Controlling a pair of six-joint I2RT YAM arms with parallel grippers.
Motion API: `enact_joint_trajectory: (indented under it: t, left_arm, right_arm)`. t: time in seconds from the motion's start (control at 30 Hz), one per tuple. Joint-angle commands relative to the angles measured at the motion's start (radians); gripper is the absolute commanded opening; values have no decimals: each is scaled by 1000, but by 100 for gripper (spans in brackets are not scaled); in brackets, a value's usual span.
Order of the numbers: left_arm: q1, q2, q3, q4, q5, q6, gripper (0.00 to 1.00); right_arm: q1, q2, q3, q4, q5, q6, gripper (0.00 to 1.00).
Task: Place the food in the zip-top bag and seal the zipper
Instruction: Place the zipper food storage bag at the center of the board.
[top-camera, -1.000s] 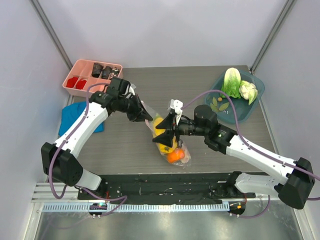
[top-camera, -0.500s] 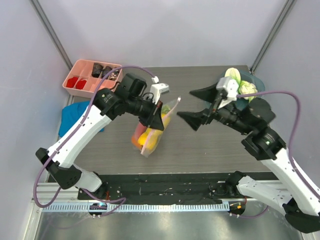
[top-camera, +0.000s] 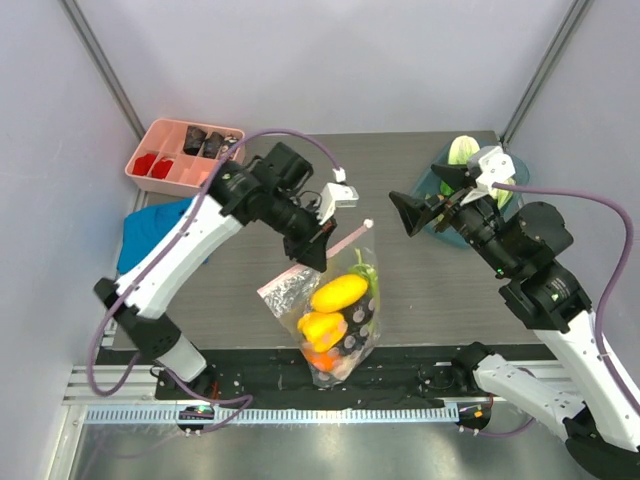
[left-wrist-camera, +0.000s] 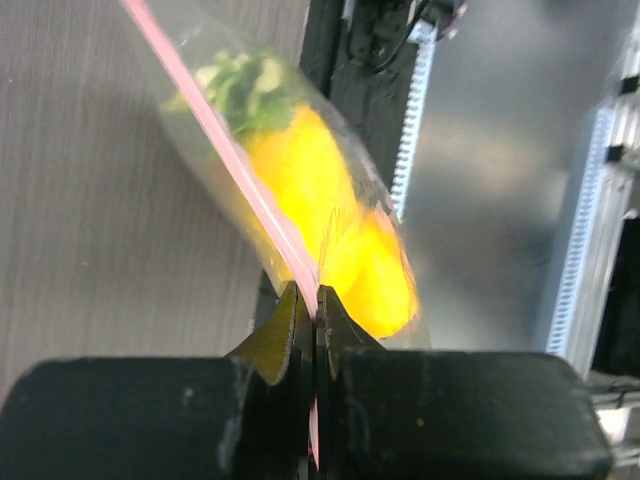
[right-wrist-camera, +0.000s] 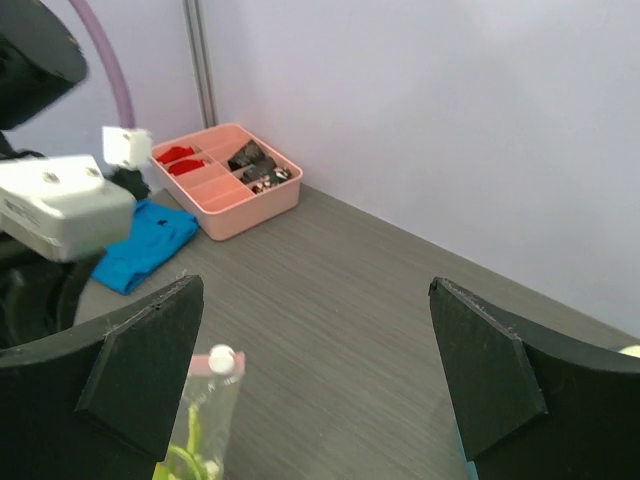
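The zip-top bag (top-camera: 338, 318) hangs from my left gripper (top-camera: 318, 247), which is shut on the pink zipper (top-camera: 340, 241) near its middle. Through the clear plastic I see food: yellow fruits (top-camera: 338, 293), dark grapes (top-camera: 358, 320), an orange piece (top-camera: 320, 358) and green leek (top-camera: 363, 270). In the left wrist view the left gripper (left-wrist-camera: 311, 298) pinches the pink strip (left-wrist-camera: 222, 145), with a yellow fruit (left-wrist-camera: 335, 235) beyond it. My right gripper (top-camera: 430, 197) is open, empty and raised to the right of the bag. In the right wrist view the right gripper (right-wrist-camera: 315, 370) frames the zipper's white slider (right-wrist-camera: 222, 360).
A teal tray (top-camera: 440, 165) at the back right holds pale green cabbage (top-camera: 460, 150), partly hidden by my right arm. A pink compartment tray (top-camera: 185, 155) stands at the back left, and a blue cloth (top-camera: 150, 230) lies in front of it. The bag's bottom hangs over the table's front edge.
My right gripper let go of the bag, opened and pulled back to the right. My left gripper lifted the bag off the table and swung it toward the front edge.
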Motion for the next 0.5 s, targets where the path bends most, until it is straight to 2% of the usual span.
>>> enact_joint_trajectory:
  t: [0.0,0.1,0.23,0.4,0.47]
  left_arm:
    - [19,121,-2,-116,-40,259,0]
    - [75,165,-23,-36,-78,342,0]
    - [154,236,9,42,-145,423,0]
    - [164,291,1,88,-215,621,0]
    - [192,302,-25,153,-218,672,0]
  right_arm:
    - [-3,30,-19,1,47,-23,100]
    - [-3,43,-33,2,128,-25,100]
    - [-12,38,-66,2,150,-22,100]
    - [-21,50,-94,2,156,4,100]
    - [-30,55,-111,5,156,17,100]
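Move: The left hand pinches the bag's pink zipper edge; the middle of the board lies about 26 cm ahead of that hand, 1 cm right and some 31 cm below. The food in the bag hangs about 15 cm below it, 4 cm back and 4 cm right; the white slider end sits level, roughly 8 cm ahead and 8 cm right. From the empty right hand, the board's middle is about 18 cm ahead, 13 cm left and 45 cm below. The left hand keeps its pinch on the pink zipper edge and carries the hanging bag forward and down in about equal measure, some 12 cm each, sinking first and then mostly advancing, towards the middle of the board while its fingers tip roughly 15 degrees steeper. The right hand, still empty and wide open, sinks about 6 cm and edges 3 to 4 cm forward, turning slightly clockwise. ##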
